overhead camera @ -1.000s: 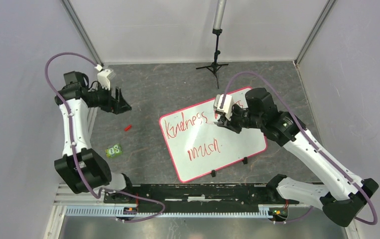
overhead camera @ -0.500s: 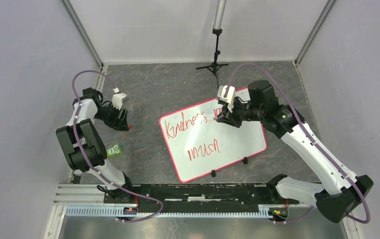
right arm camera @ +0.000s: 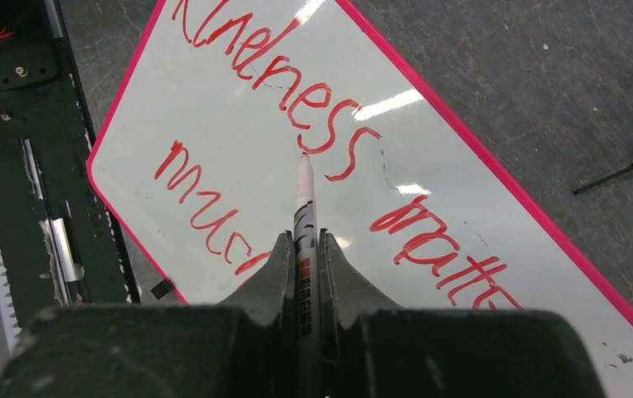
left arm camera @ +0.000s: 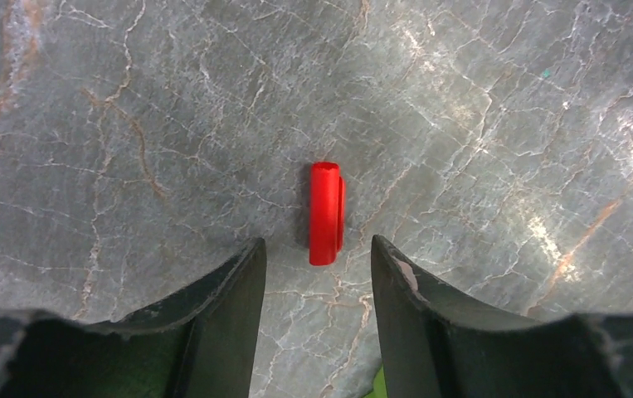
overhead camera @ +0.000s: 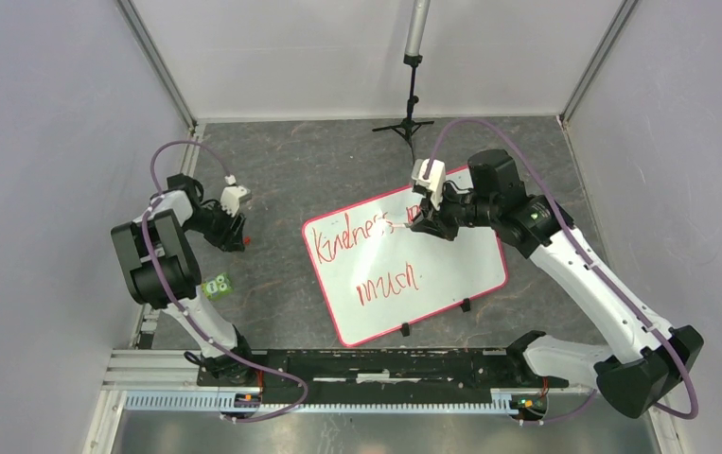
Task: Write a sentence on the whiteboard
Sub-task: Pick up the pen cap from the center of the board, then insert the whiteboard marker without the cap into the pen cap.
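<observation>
The whiteboard (overhead camera: 451, 265) lies tilted on the grey table, with a red-pink rim. The sentence (overhead camera: 347, 238) is in red marker: "Kindness" on top, "much" (overhead camera: 388, 282) below, and a word starting "matte" (right arm camera: 441, 245) shows in the right wrist view. My right gripper (right arm camera: 305, 236) is shut on a white marker (right arm camera: 304, 195), whose tip is in the air over the end of "Kindness" (right arm camera: 296, 99). My left gripper (left arm camera: 316, 249) is low over the table, open. A small red cap (left arm camera: 325, 213) lies just ahead of its fingertips, its near end level with them and touching neither finger.
A small green object (overhead camera: 216, 285) lies near the left arm. A black tripod stand (overhead camera: 406, 123) stands at the back. A black rail (overhead camera: 385, 364) runs along the near edge. Black clips (overhead camera: 465, 305) sit on the board's near rim. Grey walls close in both sides.
The left arm has folded in and come down to the red cap, and its jaws have narrowed. The right gripper with the marker has shifted slightly along the top line.
</observation>
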`<act>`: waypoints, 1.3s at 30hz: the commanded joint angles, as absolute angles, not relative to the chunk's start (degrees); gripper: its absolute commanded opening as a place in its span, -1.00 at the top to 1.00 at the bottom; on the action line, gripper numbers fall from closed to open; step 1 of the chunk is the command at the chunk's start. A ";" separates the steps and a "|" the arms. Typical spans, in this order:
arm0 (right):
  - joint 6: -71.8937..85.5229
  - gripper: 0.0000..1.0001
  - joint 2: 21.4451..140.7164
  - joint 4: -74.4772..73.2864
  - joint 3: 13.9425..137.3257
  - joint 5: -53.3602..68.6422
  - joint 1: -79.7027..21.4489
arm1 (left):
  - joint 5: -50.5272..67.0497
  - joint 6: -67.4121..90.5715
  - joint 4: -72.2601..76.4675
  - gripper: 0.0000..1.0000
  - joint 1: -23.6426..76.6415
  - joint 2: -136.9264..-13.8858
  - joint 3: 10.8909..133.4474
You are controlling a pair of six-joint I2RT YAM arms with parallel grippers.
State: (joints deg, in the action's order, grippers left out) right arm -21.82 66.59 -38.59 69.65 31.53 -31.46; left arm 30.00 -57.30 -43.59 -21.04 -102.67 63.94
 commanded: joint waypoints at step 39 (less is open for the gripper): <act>-12.66 1.00 70.84 -34.79 78.72 45.02 -23.78 | 35.72 -40.20 -59.73 0.95 -2.63 -73.52 82.86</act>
State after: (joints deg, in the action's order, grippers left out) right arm -15.92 71.07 -37.71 77.47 37.89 -26.28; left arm 33.36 -49.23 -52.10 -9.96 -77.80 76.23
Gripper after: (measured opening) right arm 0.114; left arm 0.205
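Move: The red pen cap lies almost between the left hand's open fingers, about 1 cm ahead, 1 cm right and 1 cm below. A green block sits some 10 cm back and 6 cm left of that hand; the whiteboard's middle is about 41 cm to its right and 3 cm back. From the right hand, holding the marker over the board, the cap is roughly 9 cm ahead, 42 cm left and 25 cm below. Left fingers pinch the pen cap, lift it about 20 cm, drifting right; marker-holding right hand rises 4 cm. ##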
